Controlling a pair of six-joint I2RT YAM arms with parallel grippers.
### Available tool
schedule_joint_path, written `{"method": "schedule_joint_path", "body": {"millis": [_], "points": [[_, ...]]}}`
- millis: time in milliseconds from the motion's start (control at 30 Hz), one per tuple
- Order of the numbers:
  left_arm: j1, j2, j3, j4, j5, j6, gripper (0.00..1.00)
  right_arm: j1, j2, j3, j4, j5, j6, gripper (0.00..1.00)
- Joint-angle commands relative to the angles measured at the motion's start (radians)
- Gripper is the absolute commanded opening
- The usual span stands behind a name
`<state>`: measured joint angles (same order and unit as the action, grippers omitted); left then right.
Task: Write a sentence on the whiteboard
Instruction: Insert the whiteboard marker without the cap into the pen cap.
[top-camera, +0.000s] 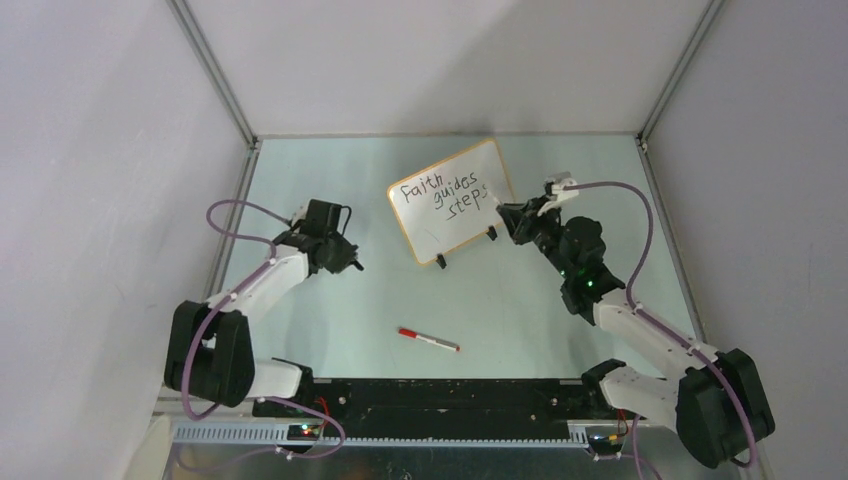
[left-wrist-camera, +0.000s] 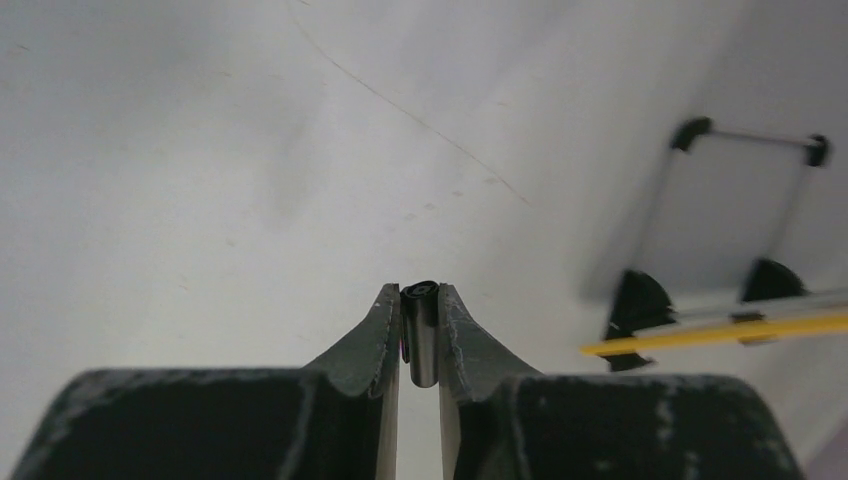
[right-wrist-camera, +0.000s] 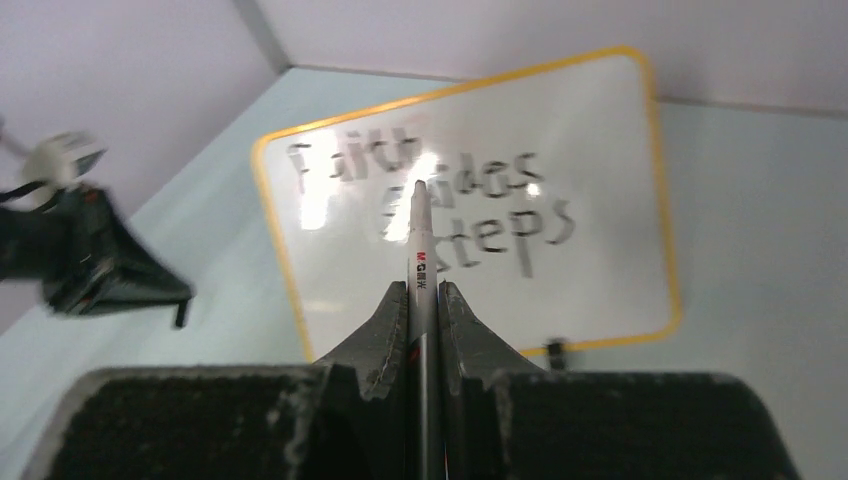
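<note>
The whiteboard (top-camera: 450, 200) stands tilted at the back of the table on two black feet. The sentence (top-camera: 445, 195) "faith guides steps" is written on it in black. My right gripper (top-camera: 503, 212) is beside the board's right edge, shut on a white marker (right-wrist-camera: 421, 240). The marker's tip points at the whiteboard (right-wrist-camera: 600, 200), over the sentence (right-wrist-camera: 500, 210); I cannot tell whether it touches. My left gripper (top-camera: 352, 262) hovers left of the board, shut on a small black marker cap (left-wrist-camera: 422, 340). In the left wrist view the whiteboard (left-wrist-camera: 720, 331) shows edge-on at the right.
A red-capped marker (top-camera: 428, 340) lies on the table near the front, between the two arms. White walls with metal corner posts (top-camera: 215, 70) close in the table on the left, back and right.
</note>
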<state>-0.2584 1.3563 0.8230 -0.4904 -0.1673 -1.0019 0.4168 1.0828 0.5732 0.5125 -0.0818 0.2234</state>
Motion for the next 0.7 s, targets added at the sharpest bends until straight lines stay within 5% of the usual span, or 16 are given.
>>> {"method": "schedule_joint_path", "body": {"millis": [0,333,667], "points": [[0.007,-0.060,0.040,0.027,0.115,-0.112,0.00,0.114,-0.046,0.001,0.087,-0.046,-0.083,0.00],[0.007,-0.229,-0.023,0.208,0.208,-0.395,0.00,0.333,-0.014,0.002,0.162,-0.108,-0.218,0.00],[0.007,-0.331,-0.003,0.175,0.158,-0.431,0.00,0.417,0.093,0.071,0.126,-0.182,-0.317,0.00]]}}
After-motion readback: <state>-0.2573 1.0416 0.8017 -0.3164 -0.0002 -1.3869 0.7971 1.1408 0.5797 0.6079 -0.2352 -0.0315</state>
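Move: Over the right part of the whiteboard's near side, the right hand holds the uncapped marker; the pen cap, pinched in the left fingers, is about 32 cm to its left, 4 cm back and 18 cm lower. The whiteboard's middle lies some 12 cm ahead of the right hand, 10 cm left and 16 cm below; the red marker is 17 cm back, 16 cm left, 24 cm below. From the left hand, the uncapped marker is roughly 33 cm right, 5 cm ahead, 17 cm up. Swinging left about 13 cm and back some 10 cm at nearly constant height, the right hand carries the uncapped marker across the whiteboard's near side towards the cap, turning about 30 degrees counter-clockwise. The left hand brings the cap to meet it, first going right about 4 cm, then mostly up, some 13 cm in all, its fingers tilting up from their downward slant. Both grips stay shut. ##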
